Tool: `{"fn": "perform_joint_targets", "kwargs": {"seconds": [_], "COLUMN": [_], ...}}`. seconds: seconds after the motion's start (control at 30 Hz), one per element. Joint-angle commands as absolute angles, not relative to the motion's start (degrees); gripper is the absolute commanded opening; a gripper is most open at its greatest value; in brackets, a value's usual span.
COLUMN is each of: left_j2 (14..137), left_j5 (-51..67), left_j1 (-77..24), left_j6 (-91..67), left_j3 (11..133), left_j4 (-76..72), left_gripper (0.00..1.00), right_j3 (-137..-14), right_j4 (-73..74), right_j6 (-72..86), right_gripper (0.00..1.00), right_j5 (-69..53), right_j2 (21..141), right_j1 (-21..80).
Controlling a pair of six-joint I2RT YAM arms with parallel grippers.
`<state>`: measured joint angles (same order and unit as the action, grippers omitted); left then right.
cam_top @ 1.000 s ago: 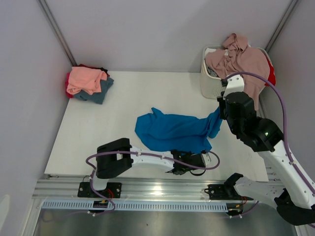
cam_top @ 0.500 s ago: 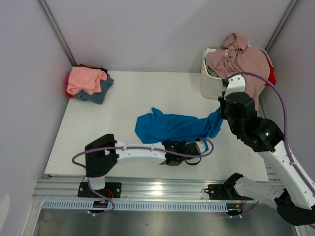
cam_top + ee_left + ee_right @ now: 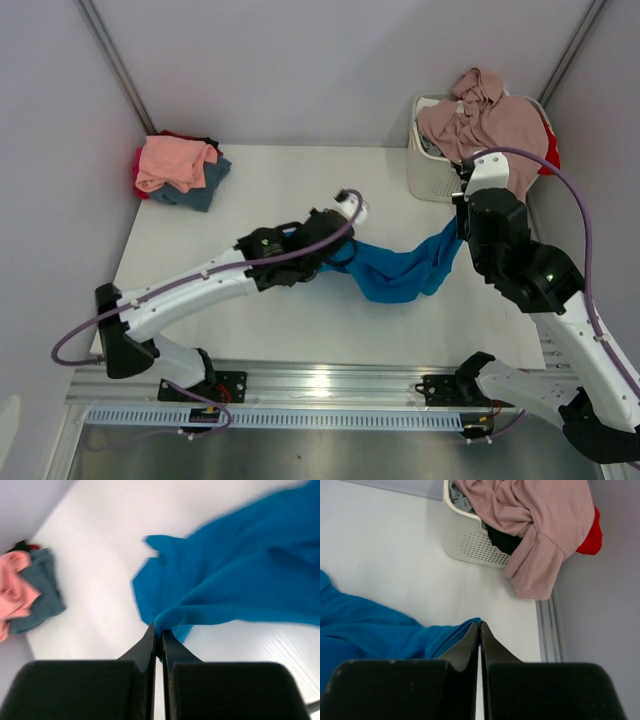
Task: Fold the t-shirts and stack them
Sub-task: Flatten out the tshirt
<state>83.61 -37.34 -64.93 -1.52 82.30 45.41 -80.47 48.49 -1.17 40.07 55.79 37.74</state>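
The bright blue t-shirt (image 3: pixel 400 272) hangs in a sagging band across the table's middle, held up at both ends. At its left end my left gripper (image 3: pixel 338 262) is shut on a pinched fold; the left wrist view shows the cloth (image 3: pixel 240 570) between the tips (image 3: pixel 159 630). My right gripper (image 3: pixel 455 235) is shut on the shirt's right corner, and the blue edge (image 3: pixel 365 630) meets its tips (image 3: pixel 480 625). A stack lies at the back left, with a salmon pink shirt (image 3: pixel 175 160) over a slate blue-grey one (image 3: pixel 205 185). A red shirt (image 3: pixel 137 170) lies under them.
The white slatted basket (image 3: pixel 425 170) stands at the back right with a dusty mauve-pink shirt (image 3: pixel 490 120) draped over it. Red cloth (image 3: pixel 587 535) and black cloth (image 3: pixel 505 540) show inside. Grey walls close in the table's sides and back.
My left gripper shut on the blue shirt's near edge by the front of the table, then carried it up and back toward the middle. The shirt went from held up only at its right end to strung between both grippers.
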Motion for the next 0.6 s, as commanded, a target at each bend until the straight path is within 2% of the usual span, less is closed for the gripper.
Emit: {"fn": "perform_joint_targets", "kwargs": {"seconds": [0.0,0.1,0.23,0.4,0.57], "left_j2": [77.1,71.9,65.1,57.1,48.7], "left_j5": [-46.4,-53.8,-55.7,-59.6,-63.5], "left_j1": [-59.7,-53.8,-43.4,-41.8,-41.3], "left_j6": [-0.8,2.7,0.6,-1.1,-0.2], "left_j3": [88.6,87.7,87.5,82.9,77.9], "left_j4": [51.5,49.4,49.1,46.7,40.2], "left_gripper": [0.01,0.01,0.01,0.01,0.01], "right_j3": [-80.2,-79.8,-79.9,-76.6,-73.4], "right_j4": [45.3,44.2,42.7,33.1,25.1], "right_j6": [-3.3,-4.6,-5.7,-9.4,-10.3], "right_gripper": [0.00,0.00,0.00,0.00,0.00], "right_j5": [43.9,46.1,49.1,55.2,55.8], "right_j2": [54.2,53.6,52.9,47.8,42.4], "right_j1": [37.3,36.9,36.1,33.3,29.2]}}
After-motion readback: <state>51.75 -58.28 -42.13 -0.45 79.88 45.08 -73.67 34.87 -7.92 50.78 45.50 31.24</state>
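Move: Holding a pinched edge of the blue t-shirt, the left hand has the folded shirts about 37 cm to its left, some 16 cm ahead and 19 cm lower, while the slack middle of the t-shirt sags about 6 cm to its right, level fore and aft and 20 cm below. From the right hand, also gripping the t-shirt, that middle lies roughly 9 cm left, level fore and aft and 30 cm down; the laundry basket stands about 20 cm ahead, 10 cm right and 26 cm lower. Sweeping fast to its left and up, the left hand carries its pinched edge about 26 cm across and 15 cm higher, bowing slightly forward and then back, as the wrist swings counter-clockwise and the fingers tip up. The right hand keeps its pinch and draws the opposite way, some 8 cm right and 4 cm up, turning clockwise and also tipping up, so the two hands spread the t-shirt between them. ##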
